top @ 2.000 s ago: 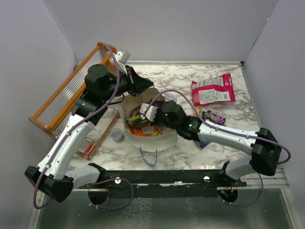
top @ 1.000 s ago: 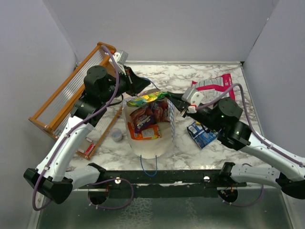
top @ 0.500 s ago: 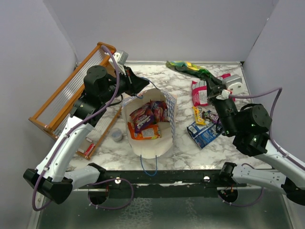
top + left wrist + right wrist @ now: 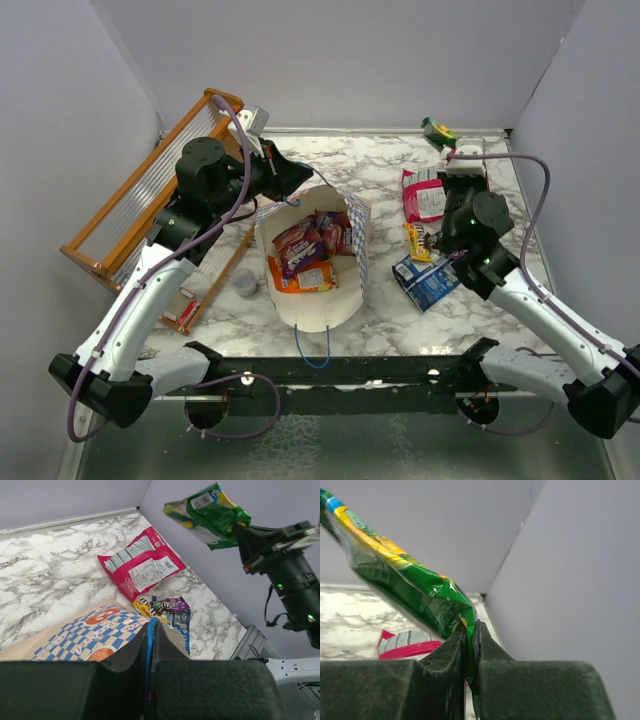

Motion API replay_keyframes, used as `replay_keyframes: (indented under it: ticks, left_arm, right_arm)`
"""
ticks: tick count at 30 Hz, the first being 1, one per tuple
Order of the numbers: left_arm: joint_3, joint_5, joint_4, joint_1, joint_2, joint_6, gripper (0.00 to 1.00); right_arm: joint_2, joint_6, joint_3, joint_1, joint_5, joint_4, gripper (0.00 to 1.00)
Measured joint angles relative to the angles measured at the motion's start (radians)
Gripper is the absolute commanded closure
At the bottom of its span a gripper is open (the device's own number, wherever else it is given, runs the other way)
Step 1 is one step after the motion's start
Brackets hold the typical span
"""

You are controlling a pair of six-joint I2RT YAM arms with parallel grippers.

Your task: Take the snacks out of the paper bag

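Note:
The checkered paper bag (image 4: 315,260) stands open mid-table, and my left gripper (image 4: 293,186) is shut on its blue string handle (image 4: 148,647) at the far rim. Orange and purple snacks (image 4: 303,262) show inside. My right gripper (image 4: 449,145) is raised at the back right corner, shut on a green packet (image 4: 437,130) that hangs in the air (image 4: 415,597). On the table right of the bag lie a pink-red pouch (image 4: 424,196), a yellow bar (image 4: 414,243), a purple wrapper (image 4: 447,244) and a blue packet (image 4: 424,281).
An orange wooden rack (image 4: 150,205) leans at the left. A small grey-blue cup (image 4: 246,285) sits by the bag's left side. Grey walls close in the table at the back and right, close to my right gripper.
My right gripper lifted the green packet out of the bag and swung it right and back to the far right corner. The left gripper kept hold of the handle.

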Motion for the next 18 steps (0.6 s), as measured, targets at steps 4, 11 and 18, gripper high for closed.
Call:
replay_keyframes:
  ticks: [4,11,18]
  left_arm:
    - [0.000,0.000,0.000,0.000,0.000,-0.003,1.00]
    - [0.000,0.000,0.000,0.000,0.000,-0.007,1.00]
    - [0.000,0.003,0.003,0.000,0.006,-0.018,1.00]
  right_arm:
    - [0.069,0.208,0.011,-0.149,-0.024,-0.132,0.99]
    - [0.111,0.620,-0.088,-0.335,-0.278,-0.358,0.99]
    - [0.076,1.002,-0.204,-0.439,-0.557,-0.403,0.99]
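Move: Below the right hand, which already holds the green snack packet, the snacks lie spread on the table. The yellow packet is about 6 cm ahead, 1 cm to the left and some 34 cm down. The purple packet is about 2 cm ahead and 6 cm right, the blue packet 3 cm back and 1 cm left, and the red bag 20 cm ahead and 7 cm right, all similarly low. From the left hand, the yellow packet lies roughly 13 cm ahead, 26 cm right and 37 cm down. Swooping down about 20 cm towards the laid-out snacks, the right arm carries the green packet in still-shut fingers, edging forward and right about 4 cm early on and then dropping almost straight, easing slightly back and left at the end. Meanwhile the wrist rolls its left side up some 40 degrees and tips the fingers downward. ##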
